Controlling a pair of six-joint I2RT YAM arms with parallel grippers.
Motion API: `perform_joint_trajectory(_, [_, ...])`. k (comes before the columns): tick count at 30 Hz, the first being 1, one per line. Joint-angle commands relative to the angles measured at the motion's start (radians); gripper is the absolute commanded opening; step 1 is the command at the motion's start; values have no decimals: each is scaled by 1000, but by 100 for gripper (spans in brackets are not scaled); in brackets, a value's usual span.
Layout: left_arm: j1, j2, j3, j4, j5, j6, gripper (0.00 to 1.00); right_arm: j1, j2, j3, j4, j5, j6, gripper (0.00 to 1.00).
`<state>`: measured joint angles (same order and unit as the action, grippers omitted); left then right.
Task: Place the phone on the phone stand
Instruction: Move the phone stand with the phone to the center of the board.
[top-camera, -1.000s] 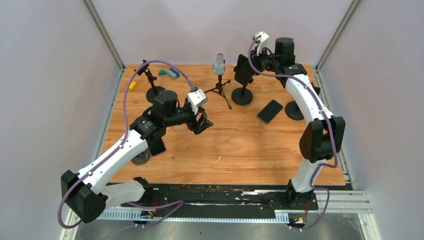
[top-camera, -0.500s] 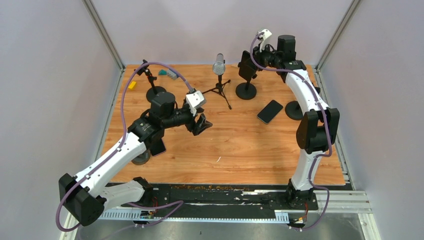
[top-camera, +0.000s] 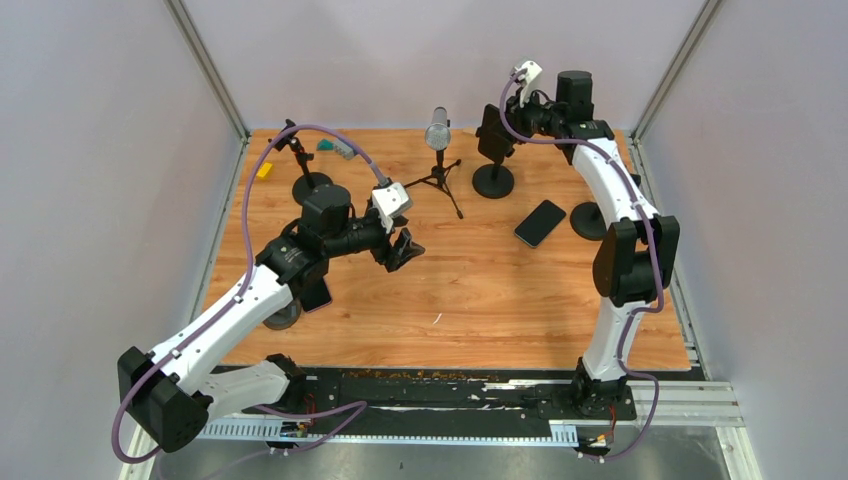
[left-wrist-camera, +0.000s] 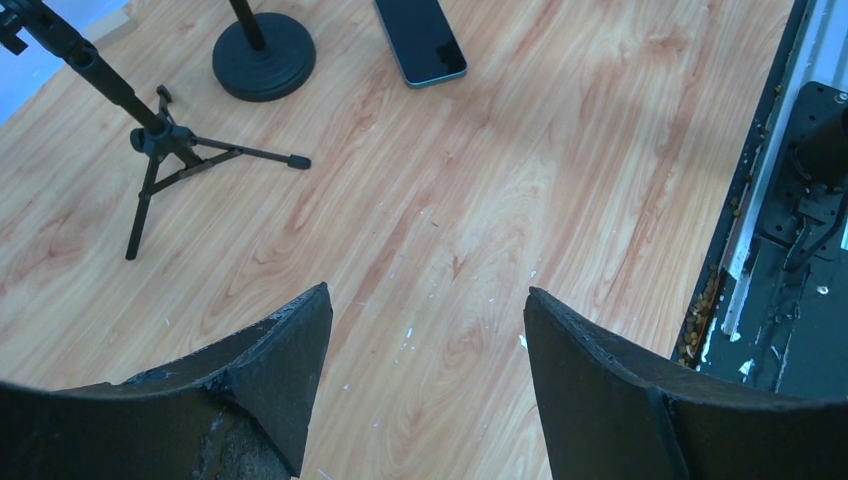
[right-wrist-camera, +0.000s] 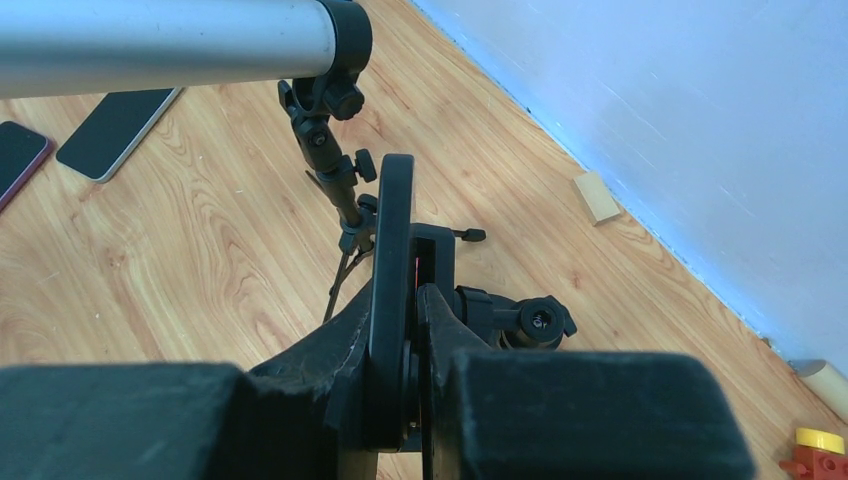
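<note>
A black phone (top-camera: 490, 130) stands upright at the top of a black phone stand (top-camera: 493, 182) at the back of the table. My right gripper (top-camera: 499, 128) is shut on it. In the right wrist view the phone (right-wrist-camera: 392, 230) shows edge-on between the fingers of the right gripper (right-wrist-camera: 405, 300), and the phone stand's knobbed holder (right-wrist-camera: 520, 320) sits just behind it. A second phone (top-camera: 540, 222) lies flat on the wood to the stand's right. My left gripper (top-camera: 405, 248) hovers open over mid-table. The left gripper (left-wrist-camera: 425, 300) has only bare wood between its fingers, far from that flat phone (left-wrist-camera: 422, 40).
A silver microphone on a tripod (top-camera: 438, 135) stands left of the phone stand. Another stand (top-camera: 310, 187) is at the back left, and a round base (top-camera: 588, 222) sits partly behind the right arm. Small coloured blocks (top-camera: 340, 147) lie along the back edge. A phone (top-camera: 318, 295) lies under the left arm.
The right gripper has moved back and slightly right with the phone, and the stand's base has shifted with it. The left arm has drawn slightly left. Nothing has moved in the last half second.
</note>
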<state>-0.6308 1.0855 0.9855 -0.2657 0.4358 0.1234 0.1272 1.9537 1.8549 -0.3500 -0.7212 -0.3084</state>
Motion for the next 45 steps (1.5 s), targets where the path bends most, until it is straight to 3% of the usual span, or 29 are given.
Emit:
perform_joint_trajectory(1, [-2,-28,-4,31,11,24,78,-13,-9,82,51,-43,-75,11])
perform_joint_trajectory(15, [-2,-38,-6,28,13,27,78,-28,-20,111,-4,-35,-91,39])
perform_joint_trajectory(21, [-2,-43,1,25,11,31,79,-28,-102,49,-9,-42,-80,69])
perform_joint_trajectory(23, [-2,-46,0,25,5,31,79,-28,-146,12,-10,-43,-79,74])
perform_joint_trajectory(35, [-1,-89,-1,18,-81,14,94,-88,-508,-302,-10,75,5,86])
perform_joint_trajectory(45, [4,-118,2,18,-107,-53,100,-281,-700,-448,-115,287,-6,88])
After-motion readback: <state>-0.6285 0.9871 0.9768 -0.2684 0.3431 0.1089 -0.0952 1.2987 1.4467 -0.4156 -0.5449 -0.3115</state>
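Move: The right hand is already at the phone on the phone stand, fingers around its right edge: the phone's middle lies about 2 cm left of that hand, level in depth and height. From the right hand, the silver-topped tripod stands some 15 cm left at the same depth. The loose phone lies about 13 cm back, 10 cm right and 19 cm below. From the left hand, the stand's phone is roughly 28 cm ahead and 18 cm right, at about equal height. The right hand stays nearly in place while its fingers spread from almost shut to wide, letting go of the right edge of the phone and its holder, then draws quickly away from the stand, back and up at first and then more and more to the right: about 12 cm back, 12 cm right and 10 cm up in all, turning some 20 degrees clockwise as its fingertips tip up a little. The empty left hand, well short of the stand, opens the rest of the way late on and eases up and left by 2 to 3 cm. ##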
